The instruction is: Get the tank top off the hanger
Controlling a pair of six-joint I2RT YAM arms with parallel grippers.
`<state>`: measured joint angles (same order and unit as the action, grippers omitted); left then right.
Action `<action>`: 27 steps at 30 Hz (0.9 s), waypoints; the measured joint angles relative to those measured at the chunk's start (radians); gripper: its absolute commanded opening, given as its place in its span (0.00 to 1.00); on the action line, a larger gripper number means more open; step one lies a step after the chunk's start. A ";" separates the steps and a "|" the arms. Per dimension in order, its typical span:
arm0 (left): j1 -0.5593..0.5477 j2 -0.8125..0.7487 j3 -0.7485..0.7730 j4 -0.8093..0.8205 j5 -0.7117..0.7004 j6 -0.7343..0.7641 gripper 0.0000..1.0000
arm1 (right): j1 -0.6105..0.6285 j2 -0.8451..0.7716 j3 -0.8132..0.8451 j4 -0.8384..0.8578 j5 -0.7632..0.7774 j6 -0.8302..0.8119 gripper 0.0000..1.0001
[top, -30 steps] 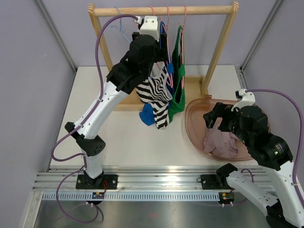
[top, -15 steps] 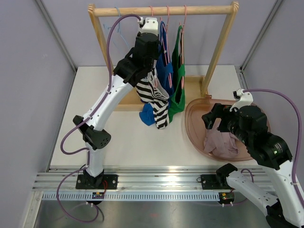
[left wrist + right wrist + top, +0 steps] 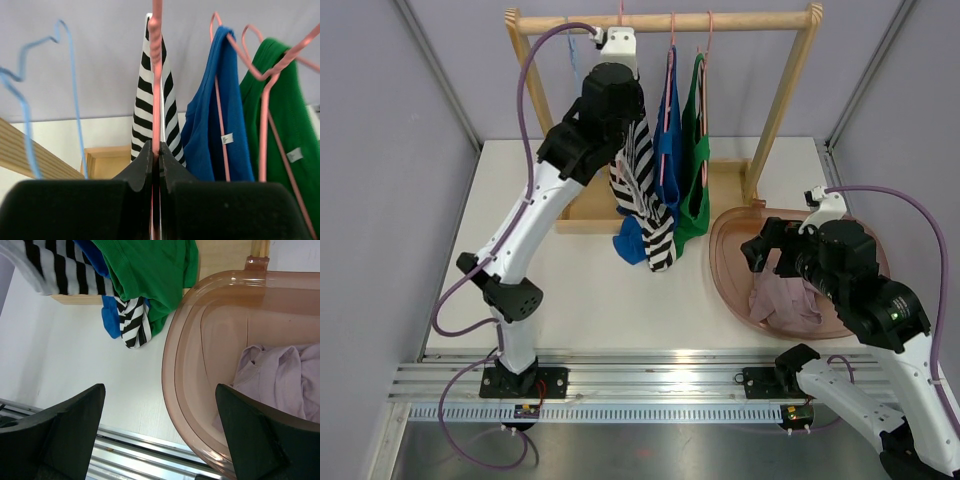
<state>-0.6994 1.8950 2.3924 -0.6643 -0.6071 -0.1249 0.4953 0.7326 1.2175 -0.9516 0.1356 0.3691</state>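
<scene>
The black-and-white striped tank top [image 3: 642, 195] hangs on a pink wire hanger [image 3: 157, 75] from the wooden rail [image 3: 740, 20]. My left gripper [image 3: 156, 147] is shut on that hanger's neck, just under its twisted hook, with the striped fabric [image 3: 145, 110] right behind the fingers. From above, the left arm reaches up to the rail, its wrist [image 3: 617, 42] under the hook. My right gripper [image 3: 160, 430] stands wide open and holds nothing. It hovers over the left rim of the pink basin [image 3: 730, 270], apart from the clothes.
A blue top [image 3: 668, 150] and a green top [image 3: 695, 170] hang on pink hangers to the right of the striped one. An empty light-blue hanger [image 3: 70, 75] hangs to its left. A lilac garment [image 3: 785, 300] lies in the basin. The rack's wooden base [image 3: 582, 212] sits behind.
My left gripper has closed on the pink hanger's neck and shifted left along the rail, pulling the striped top away from the blue one. The right arm barely moved.
</scene>
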 measured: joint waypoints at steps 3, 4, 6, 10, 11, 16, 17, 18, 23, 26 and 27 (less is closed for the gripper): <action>0.001 -0.063 0.000 0.000 0.032 -0.010 0.00 | 0.000 0.000 -0.001 0.007 -0.007 0.000 0.98; 0.001 -0.087 0.000 0.000 0.043 -0.014 0.00 | 0.000 0.001 -0.001 0.010 -0.009 0.000 0.98; 0.001 -0.133 0.000 0.000 0.066 -0.022 0.00 | 0.000 0.001 -0.001 0.013 -0.016 0.000 0.98; 0.001 -0.236 -0.023 -0.025 0.125 -0.053 0.00 | 0.000 0.001 -0.002 0.016 -0.025 0.000 0.99; 0.001 -0.266 -0.047 -0.026 0.143 -0.065 0.00 | 0.000 0.001 -0.002 0.018 -0.026 0.000 0.99; 0.001 -0.458 -0.296 -0.033 0.233 -0.134 0.00 | 0.000 -0.001 -0.008 0.044 -0.055 0.001 0.99; 0.001 -0.502 -0.361 -0.036 0.252 -0.147 0.00 | 0.000 -0.001 -0.011 0.050 -0.065 0.001 0.99; 0.001 -0.550 -0.440 -0.023 0.272 -0.161 0.00 | 0.000 -0.001 -0.016 0.058 -0.078 0.001 0.99; 0.000 -0.753 -0.747 -0.023 0.373 -0.220 0.00 | 0.000 -0.006 -0.075 0.148 -0.209 0.008 0.99; -0.004 -0.885 -0.941 -0.013 0.418 -0.261 0.00 | 0.000 -0.010 -0.147 0.259 -0.342 0.036 1.00; -0.006 -0.924 -0.997 -0.010 0.431 -0.274 0.00 | 0.000 -0.010 -0.180 0.306 -0.387 0.056 0.99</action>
<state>-0.7052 0.9707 1.3956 -0.6746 -0.1761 -0.3985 0.4953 0.7223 1.0370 -0.6460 -0.2512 0.4248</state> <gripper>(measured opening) 0.027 0.993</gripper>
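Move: The left gripper already holds the pink hanger with the striped tank top, whose middle hangs some 21 cm below it and 3 cm to the right. The clear table in front of the rack lies about 23 cm back, 8 cm left and 42 cm down. The blue tank top hangs 3 cm ahead and 7 cm right, the blue hanger 4 cm ahead and 11 cm left. From the right gripper the striped top is roughly 21 cm ahead and 20 cm left. Keep the left gripper shut on the pink hanger and raise it about 9 cm to take the hook clear above the rail, while already drawing back; then sweep down and back, somewhat left, over the clear table, some 20 cm back in all, turning clockwise about 20 degrees. Late on, swing the open right gripper left towards the striped top, turning it counter-clockwise. ##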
